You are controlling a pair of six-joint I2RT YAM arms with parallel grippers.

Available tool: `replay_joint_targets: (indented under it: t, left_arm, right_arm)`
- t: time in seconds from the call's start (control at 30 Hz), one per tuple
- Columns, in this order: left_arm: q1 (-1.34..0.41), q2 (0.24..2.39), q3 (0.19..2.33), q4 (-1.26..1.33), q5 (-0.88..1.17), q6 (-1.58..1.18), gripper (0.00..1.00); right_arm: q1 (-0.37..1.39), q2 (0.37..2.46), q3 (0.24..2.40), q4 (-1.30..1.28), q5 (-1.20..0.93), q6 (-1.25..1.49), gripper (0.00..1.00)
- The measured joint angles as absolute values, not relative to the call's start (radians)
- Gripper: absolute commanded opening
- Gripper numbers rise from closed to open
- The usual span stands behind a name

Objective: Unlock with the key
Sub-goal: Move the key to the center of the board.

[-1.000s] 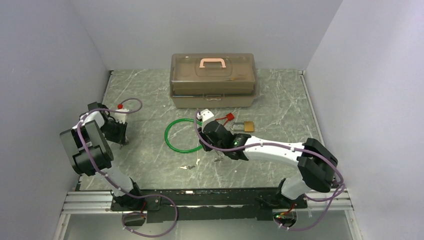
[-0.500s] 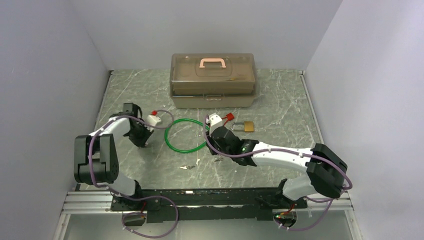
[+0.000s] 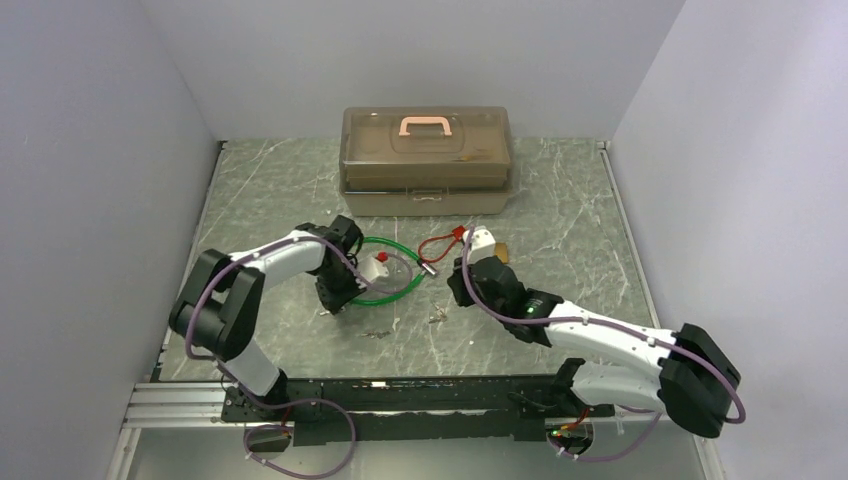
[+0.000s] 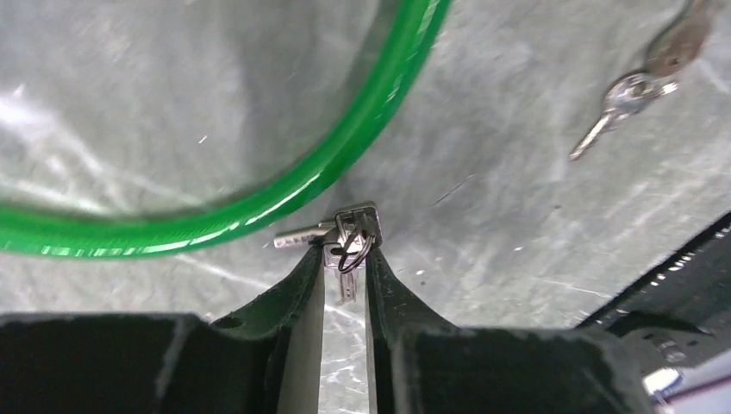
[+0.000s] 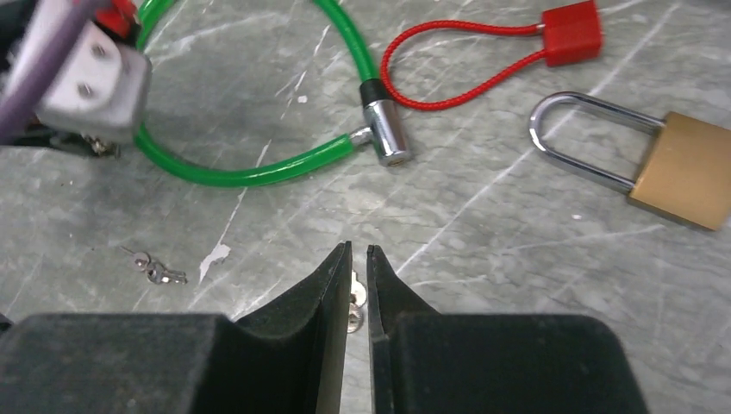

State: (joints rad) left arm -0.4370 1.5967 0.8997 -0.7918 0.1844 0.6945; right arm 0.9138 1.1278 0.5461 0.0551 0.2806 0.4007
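My left gripper [image 4: 346, 250] [image 3: 335, 298] hangs just over the table at the near edge of the green cable loop [image 4: 259, 203]. It is shut on a small bunch of silver keys [image 4: 349, 243] on a ring, one blade hanging between the fingers. My right gripper [image 5: 359, 248] [image 3: 452, 292] points at the table in front of the brass padlock [image 5: 681, 172] [image 3: 499, 250]. Its fingers stand almost together, with a tiny silver key [image 5: 354, 297] on the table beyond the slit between them. The padlock lies flat with its shackle closed.
Another small key set [image 5: 155, 272] [image 3: 375, 333] lies loose on the table between the arms. The cable's metal tip [image 5: 385, 131] and a red tag on red wire [image 5: 571, 33] lie beside the padlock. A closed brown toolbox [image 3: 427, 160] stands at the back.
My left arm has swung from the far left in to the green loop, jaws unchanged. My right gripper has narrowed and its wrist has shifted right, towards the padlock.
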Motion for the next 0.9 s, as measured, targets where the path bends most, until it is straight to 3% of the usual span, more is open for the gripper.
replay_joint_targets:
  t: [0.23,0.47,0.83,0.9]
  left_arm:
    - [-0.623,1.736,1.031,-0.942,0.228,0.653,0.00]
    - [-0.770,1.937,1.246,-1.090,0.434,0.612,0.00]
    - [-0.815,2.110,1.594,-1.120,0.533,0.609,0.00]
    - [-0.814,2.128,1.643,-1.145,0.532,0.609,0.14]
  right_arm:
    - [0.827,1.013,0.480,0.054,0.276,0.403,0.14]
    - [0.779,0.928,0.439,0.054,0.267,0.411,0.14]
    - [0.756,0.850,0.411,0.046,0.291,0.438,0.15]
    - [0.753,0.846,0.406,0.046,0.301,0.442,0.15]
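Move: The bunch of keys in the left fingers is bound for the board's centre, where the centre keys lie about 25 cm to the left hand's right, 2 cm farther back and 1 cm lower. The near keys lie on the way, some 10 cm right and 7 cm back; the green cable ring's middle is about 8 cm ahead and 10 cm right. From the right hand, the centre keys lie roughly 6 cm left, 2 cm back and 11 cm below. The held keys, still pinched in the left fingers, travel about 20 cm right towards the centre keys in a bow: first right and back over the near keys' spot, then right and partly forward again, rising about 3 cm late on. The left hand turns clockwise while its fingertips tilt some 20 degrees back towards the base. The shut, empty right hand clears away rightward about 6 cm, rising slightly. ##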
